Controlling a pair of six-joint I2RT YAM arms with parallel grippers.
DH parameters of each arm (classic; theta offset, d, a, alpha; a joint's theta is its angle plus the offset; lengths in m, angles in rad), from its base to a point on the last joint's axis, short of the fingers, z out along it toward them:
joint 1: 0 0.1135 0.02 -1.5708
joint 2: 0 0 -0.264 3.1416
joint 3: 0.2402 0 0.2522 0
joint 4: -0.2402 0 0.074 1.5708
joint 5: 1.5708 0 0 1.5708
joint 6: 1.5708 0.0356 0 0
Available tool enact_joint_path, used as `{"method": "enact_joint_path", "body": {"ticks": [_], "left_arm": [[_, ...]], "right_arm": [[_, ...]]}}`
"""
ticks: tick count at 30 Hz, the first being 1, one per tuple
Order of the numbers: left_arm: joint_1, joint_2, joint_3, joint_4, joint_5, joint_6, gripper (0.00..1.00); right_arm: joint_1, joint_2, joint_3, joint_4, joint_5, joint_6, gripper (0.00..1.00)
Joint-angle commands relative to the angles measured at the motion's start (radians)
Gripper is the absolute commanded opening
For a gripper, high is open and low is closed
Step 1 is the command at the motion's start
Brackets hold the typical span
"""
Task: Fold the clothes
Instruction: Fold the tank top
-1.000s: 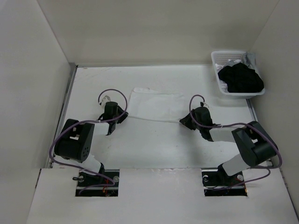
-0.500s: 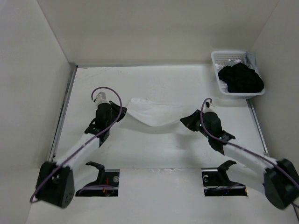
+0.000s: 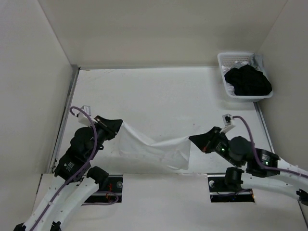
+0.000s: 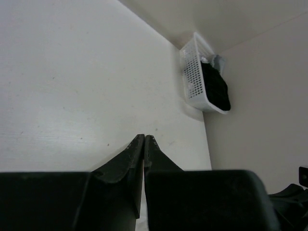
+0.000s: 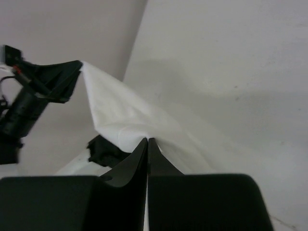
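The clothes (image 3: 154, 149), a thin white garment, hang stretched between my two grippers above the near half of the table, and the lower edge sags toward the front. My left gripper (image 3: 119, 124) is shut on the garment's left corner. In the left wrist view the left gripper (image 4: 145, 136) shows closed jaws with almost no fabric visible. My right gripper (image 3: 192, 138) is shut on the right corner. The right wrist view shows the right gripper (image 5: 147, 140) pinching the white cloth (image 5: 130, 120), which runs across to the left gripper (image 5: 72, 77).
A white basket (image 3: 222, 61) holding a black garment (image 3: 248, 81) sits at the far right corner, and the basket (image 4: 192, 72) also shows in the left wrist view. Walls enclose the table on the left, back and right. Both arm bases are at the near edge.
Both grippers closed on the garment's corners, lifted it off the table and drew it toward the near edge. The cloth now hangs between them instead of lying flat.
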Motion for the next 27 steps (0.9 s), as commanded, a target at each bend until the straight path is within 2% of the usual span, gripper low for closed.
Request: {"method": "enact_joint_path", "body": {"ticks": [1,3,6,9,13,15,19,22,27], "left_arm": [[-0.002,0.074,-0.056,-0.066,-0.052,-0.017,0.01],[0.025,0.168,-0.112,0.021,-0.040,-0.006,0.01],[0.102,0.352,-0.173,0.220,0.000,0.011,0.01],[0.198,0.563,-0.185,0.427,0.040,0.011,0.01],[0.283,0.910,-0.066,0.606,0.078,0.013,0.01],[0.292,1.012,-0.015,0.642,0.092,0.000,0.01],[0.282,1.028,0.011,0.673,0.100,-0.017,0.01],[0.277,0.945,-0.023,0.660,0.106,-0.009,0.01],[0.245,0.738,-0.174,0.621,0.106,-0.015,0.01]], "right_arm": [[-0.044,0.120,-0.026,-0.069,0.121,0.013,0.02],[-0.187,0.184,-0.088,0.046,0.006,-0.023,0.02],[-0.442,0.305,-0.193,0.304,-0.242,-0.089,0.02],[-0.692,0.532,-0.225,0.546,-0.457,-0.125,0.02],[-0.855,0.837,-0.131,0.715,-0.576,-0.166,0.02],[-0.901,0.954,-0.062,0.737,-0.605,-0.174,0.02],[-0.926,1.022,-0.017,0.759,-0.623,-0.172,0.02],[-0.923,0.956,-0.052,0.754,-0.613,-0.171,0.02],[-0.856,0.777,-0.181,0.714,-0.570,-0.160,0.02]]}}
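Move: The tank top hangs from both closed grippers. The bare table where it will be spread centres about 10 cm ahead, 15 cm right and 26 cm below the left hand; from the right hand it is some 17 cm ahead, 14 cm left and 26 cm below. The tank top's own middle sags about 6 cm back, 14 cm right and 10 cm below the left hand, and level ahead, 14 cm left and 10 cm below the right. Both hands, still pinching the tank top, swing down over 20 cm and forward, then rise about 5. ##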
